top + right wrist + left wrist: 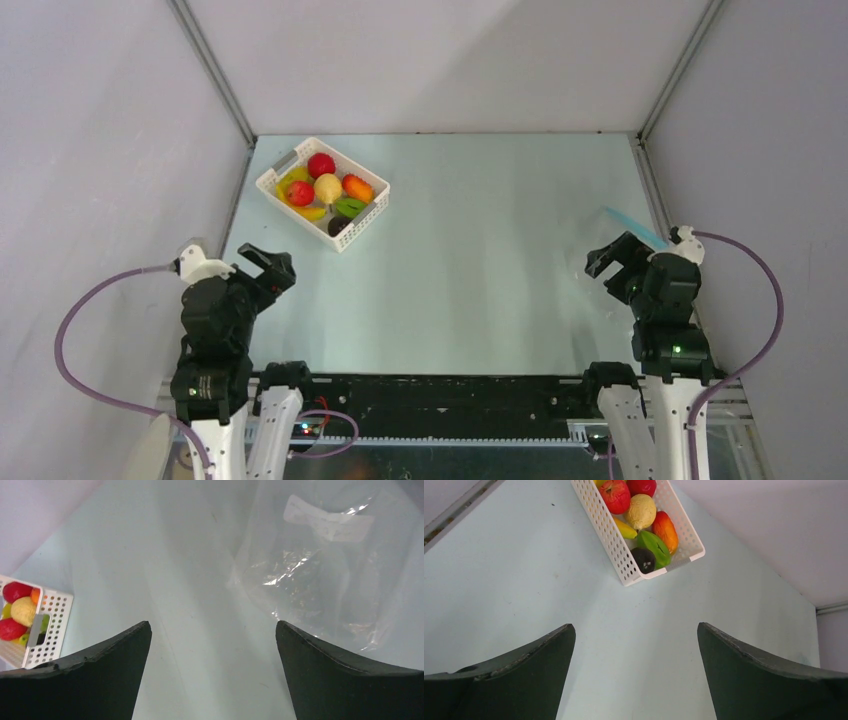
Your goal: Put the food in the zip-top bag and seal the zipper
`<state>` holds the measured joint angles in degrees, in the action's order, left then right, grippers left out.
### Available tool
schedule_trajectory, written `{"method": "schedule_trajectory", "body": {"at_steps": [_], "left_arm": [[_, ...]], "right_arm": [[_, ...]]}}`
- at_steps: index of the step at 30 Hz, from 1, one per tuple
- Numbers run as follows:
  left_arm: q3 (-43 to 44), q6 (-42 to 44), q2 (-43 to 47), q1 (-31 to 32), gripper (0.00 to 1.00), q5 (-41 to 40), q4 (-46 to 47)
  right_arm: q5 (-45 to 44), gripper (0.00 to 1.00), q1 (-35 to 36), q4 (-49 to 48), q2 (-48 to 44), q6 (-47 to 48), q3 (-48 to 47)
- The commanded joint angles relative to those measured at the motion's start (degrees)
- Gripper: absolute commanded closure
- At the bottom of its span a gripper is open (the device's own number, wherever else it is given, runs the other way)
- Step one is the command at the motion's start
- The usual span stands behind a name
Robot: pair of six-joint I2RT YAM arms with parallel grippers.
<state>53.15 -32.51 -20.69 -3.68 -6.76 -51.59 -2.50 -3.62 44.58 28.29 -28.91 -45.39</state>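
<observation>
The food, small glossy toy fruits and vegetables, lies piled in a white slotted basket at the back left. In the left wrist view I make out a red apple, a yellow piece, an orange one, a green one and a dark purple one. The clear zip-top bag lies flat at the right, its light blue zipper just behind my right gripper. Both that one and the left gripper are open, with nothing between the fingers.
Grey walls enclose the pale table on three sides, close beside each arm. A white label shows on the bag. The basket sits at the far left of the right wrist view. Purple cables loop out from both arms.
</observation>
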Motion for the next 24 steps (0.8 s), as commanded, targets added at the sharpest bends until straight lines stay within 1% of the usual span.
{"method": "schedule_trajectory", "body": {"at_steps": [1,3,5,7,8,9,13,15,16,17,21,24], "left_arm": [[0.1,-0.2,-1.6,-0.5,0.01,3.4,1.8],[-0.8,-0.6,-1.4,-0.5,0.02,3.9,2.7],[-1.8,-1.1,-1.4,-0.5,0.02,4.5,3.7],[-2.6,-1.3,-1.9,-0.5,0.02,5.3,4.2],[-2.7,-1.3,-2.3,-0.5,0.02,5.6,4.3],[-3.0,-1.4,-2.4,-0.5,0.02,6.1,4.4],[-4.5,-2.0,-3.4,-0.4,0.02,7.8,5.1],[-4.8,-1.7,-4.0,-0.5,0.02,9.1,5.1],[-4.9,-1.7,-4.1,-0.5,0.02,9.5,5.1],[-5.2,-1.8,-4.1,-0.5,0.02,9.5,5.2],[-6.5,-2.5,-4.1,-0.5,0.02,8.9,6.3],[-6.6,-2.4,-4.5,-0.5,0.02,8.7,6.2]], "right_arm": [[-6.3,0.01,-0.2,-2.4,-1.2,-0.3,0.9],[-8.3,0.00,-0.2,-2.6,0.0,-0.2,1.6],[-10.1,0.00,-0.5,-2.4,3.1,0.1,2.0],[-10.1,0.00,-1.2,-2.7,8.1,0.3,1.9],[-8.7,0.00,-2.0,-3.4,11.8,0.4,1.5],[-8.1,0.00,-2.3,-4.1,13.5,0.0,1.3],[-11.1,0.00,-2.9,-11.5,24.3,-1.5,0.9],[-13.0,0.00,-2.5,-14.4,32.8,0.1,-1.1],[-13.7,0.00,-1.8,-14.5,34.8,0.7,-3.4],[-15.3,0.00,-1.3,-14.5,38.7,1.3,-5.8],[-21.0,0.00,2.0,-15.0,48.7,2.3,-11.3],[-25.3,0.00,3.4,-14.4,54.8,2.1,-13.1]]}}
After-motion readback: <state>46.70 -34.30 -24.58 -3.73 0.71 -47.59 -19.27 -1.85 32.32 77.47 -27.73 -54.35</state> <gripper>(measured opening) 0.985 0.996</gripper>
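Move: Ahead and to the right of the open right hand lies the clear zip-top bag, its middle roughly 10 cm forward, 13 cm right and 21 cm below. The bag's blue zipper edge is farther out, about 20 cm ahead of the hand and 22 cm right. From the left hand, the bag is some 73 cm right and 13 cm forward, while the fruit basket stands about 30 cm ahead, 3 cm left and 24 cm lower. Swooping down and forward over the bag, the open right hand travels about 11 cm each way and 5 cm right: first sideways, then steeply down, finally level and forward, its fingers tipping some 30 degrees further down. The open left hand sinks 4 cm, easing a little forward and right, still well short of the basket. ##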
